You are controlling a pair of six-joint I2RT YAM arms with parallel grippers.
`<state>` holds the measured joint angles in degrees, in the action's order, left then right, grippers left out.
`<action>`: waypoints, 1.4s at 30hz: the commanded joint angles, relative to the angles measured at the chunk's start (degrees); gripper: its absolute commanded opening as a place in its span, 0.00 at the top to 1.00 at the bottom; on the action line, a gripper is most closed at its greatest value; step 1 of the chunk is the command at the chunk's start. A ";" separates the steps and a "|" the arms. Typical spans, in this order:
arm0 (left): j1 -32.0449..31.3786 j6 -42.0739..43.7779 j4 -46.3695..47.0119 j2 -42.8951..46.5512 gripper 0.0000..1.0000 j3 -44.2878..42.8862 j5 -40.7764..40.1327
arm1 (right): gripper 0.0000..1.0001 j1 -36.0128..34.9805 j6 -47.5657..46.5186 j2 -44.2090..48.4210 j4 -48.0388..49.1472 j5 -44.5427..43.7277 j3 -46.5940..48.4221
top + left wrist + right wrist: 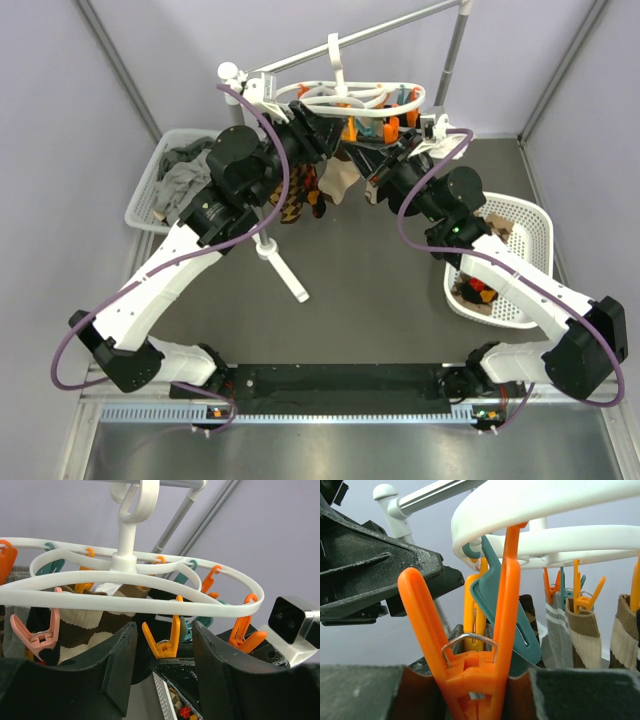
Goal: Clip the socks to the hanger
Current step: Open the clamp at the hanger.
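The white oval hanger (pixel 352 98) hangs from the rail, with orange and teal clips around its ring (pixel 150 597). Argyle socks (pixel 298 196) and a cream-cuffed sock (pixel 338 180) dangle from its clips; more cuffs (pixel 583 630) show clipped at the right of the right wrist view. My right gripper (pixel 479 687) is shut on the base of an orange clip (pixel 470 630) under the ring. My left gripper (pixel 165 667) stands open, its fingers (pixel 117 665) on either side of that orange clip (pixel 162 641) without touching it. More argyle socks (pixel 478 290) lie in the right basket.
A white basket (pixel 150 190) at the left holds plain grey socks (pixel 185 175). A white basket (pixel 530 235) stands at the right. The rail stand's foot (pixel 285 270) rests on the dark table, and its pole (pixel 455 60) rises behind the hanger.
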<state>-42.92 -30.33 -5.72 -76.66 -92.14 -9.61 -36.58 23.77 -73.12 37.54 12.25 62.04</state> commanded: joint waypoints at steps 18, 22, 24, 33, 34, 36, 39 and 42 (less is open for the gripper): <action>-0.24 -0.87 -0.61 -3.93 0.53 -3.66 -0.94 | 1.00 -0.42 -1.62 0.17 0.08 2.16 3.44; -0.24 -0.17 0.35 -4.20 0.65 -3.84 -1.64 | 1.00 -0.51 -2.23 0.17 -1.50 2.34 3.44; -0.24 0.18 0.62 -4.28 0.73 -3.75 -1.91 | 0.99 -0.51 -2.76 0.52 -2.90 2.34 3.53; -0.24 2.99 2.90 -3.93 0.87 -0.51 -3.40 | 0.46 -0.42 -5.22 5.87 -16.25 -0.91 1.86; -0.24 3.69 3.43 -3.93 0.88 -0.06 -3.58 | 0.43 -0.51 -5.66 6.67 -18.44 -1.35 1.51; -0.24 4.40 4.22 -3.76 0.89 1.08 -3.93 | 0.37 -0.51 -6.89 8.34 -26.70 -3.02 1.59; -0.24 5.71 5.28 -3.84 0.90 2.49 -4.10 | 0.30 -0.42 -8.90 11.85 -40.32 -5.65 2.29; -0.24 6.33 8.52 -3.76 0.90 4.59 -4.10 | 0.26 -0.42 -10.32 15.19 -55.04 -9.69 3.00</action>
<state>-43.29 -26.26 -3.11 -80.99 -89.73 -12.93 -36.62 16.88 -62.19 3.66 8.03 62.70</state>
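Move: The yellow clamp on the hanger's near rail lies just past the left gripper's open fingers: about 3 cm ahead, 2 cm to the right and 2 cm lower. The teal clamp hangs 3 cm ahead, 6 cm right and 2 cm below this hand. From the right gripper, the yellow clamp is some 2 cm ahead, 7 cm to the left and 1 cm higher; the orange clamp is already between that gripper's fingers. Bring the left gripper down about 3 cm, easing forward and right over the yellow clamp, then close the fingers on its two handles and squeeze them together. Meanwhile hold the orange clamp still with the right gripper; once the left has its grip, open the right, let go and draw away down, right and back about 8 cm, as the left carries on slightly down and forward. ##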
